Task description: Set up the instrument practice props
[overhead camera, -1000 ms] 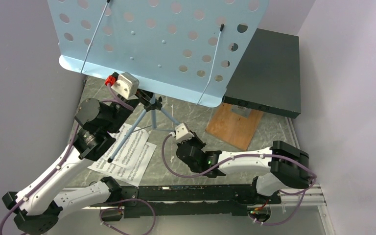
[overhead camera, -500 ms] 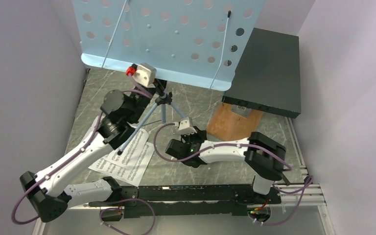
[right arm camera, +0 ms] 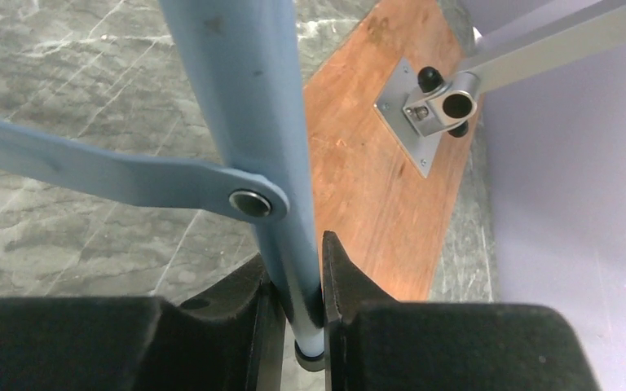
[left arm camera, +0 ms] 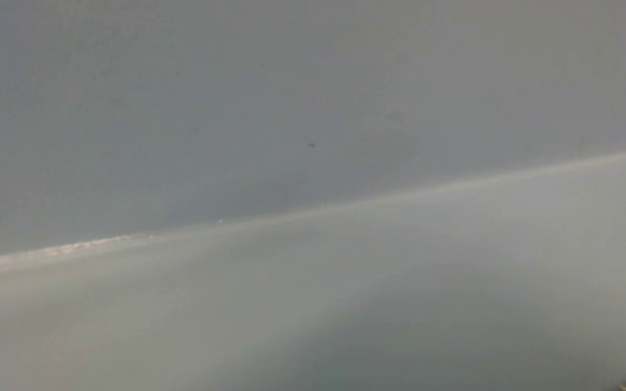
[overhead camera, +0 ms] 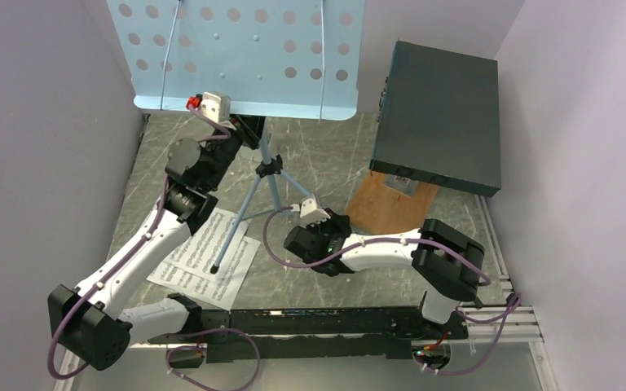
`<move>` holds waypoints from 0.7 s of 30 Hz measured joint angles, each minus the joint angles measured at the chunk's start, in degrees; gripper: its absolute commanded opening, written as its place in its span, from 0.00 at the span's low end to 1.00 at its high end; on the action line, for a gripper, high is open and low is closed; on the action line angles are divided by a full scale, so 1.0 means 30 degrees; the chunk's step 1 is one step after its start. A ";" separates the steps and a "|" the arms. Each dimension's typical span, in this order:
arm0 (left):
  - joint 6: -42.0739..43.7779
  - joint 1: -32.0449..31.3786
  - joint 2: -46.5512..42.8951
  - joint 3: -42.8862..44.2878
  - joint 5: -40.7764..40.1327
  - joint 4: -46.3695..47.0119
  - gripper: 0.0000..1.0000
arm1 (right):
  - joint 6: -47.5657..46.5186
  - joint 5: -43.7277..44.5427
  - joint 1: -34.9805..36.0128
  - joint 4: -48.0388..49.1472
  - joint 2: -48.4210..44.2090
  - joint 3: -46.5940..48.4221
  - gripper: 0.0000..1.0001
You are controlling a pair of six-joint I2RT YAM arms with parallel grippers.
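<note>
The light blue perforated music stand (overhead camera: 236,57) stands tilted near the back, its tripod hub (overhead camera: 271,169) over the marbled table. In the top view my left gripper (overhead camera: 250,129) sits shut on the stand's post just under the desk lip. The left wrist view shows only the blue desk surface (left arm camera: 310,122), with no fingers in sight. My right gripper (right arm camera: 297,269) is shut on one blue tripod leg (right arm camera: 244,98) close to its rubber foot, and shows in the top view (overhead camera: 304,205) too. White sheet-music pages (overhead camera: 187,265) lie flat under another leg's tip (overhead camera: 214,267).
A big dark box (overhead camera: 440,114) is held up above a wooden board (overhead camera: 383,208) at the right. A metal bracket with a tube (right arm camera: 432,110) is fixed to that board. Grey walls close in on both sides. A black rail (overhead camera: 334,322) runs along the near edge.
The stand's desk has swung left and levelled out, and its post now stands more upright. My left arm has reached farther back with it. The right gripper has kept hold of the leg.
</note>
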 measured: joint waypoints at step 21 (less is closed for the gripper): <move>-0.2994 0.1224 -0.1938 -0.2521 0.0335 0.1596 0.00 | -0.0430 -0.8167 -0.1202 0.3869 -0.5501 -0.4459 0.79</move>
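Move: The right hand pinches one leg of the music stand, whose foot is about 4 cm below the fingers, 1 cm ahead and 1 cm right, over bare tabletop. The wooden board's middle lies some 12 cm right of this hand, 3 cm ahead and 9 cm down. From the left hand, gripping the post under the desk, that foot is about 28 cm right, 7 cm back and 39 cm down, the tripod hub 2 cm right, level fore and aft, 22 cm down, and the sheet music 15 cm left, 16 cm back, 45 cm down. The right hand lowers the pinched leg about 3.5 cm towards the tabletop, then spreads its fingers wide to let the leg go, rising some 1.5 cm and easing back about 2 cm while its left side rolls up roughly 20 degrees. The left hand keeps its grip on the post under the desk, drawing it back about 2 cm and slightly down, then swinging left some 2.5 cm. ##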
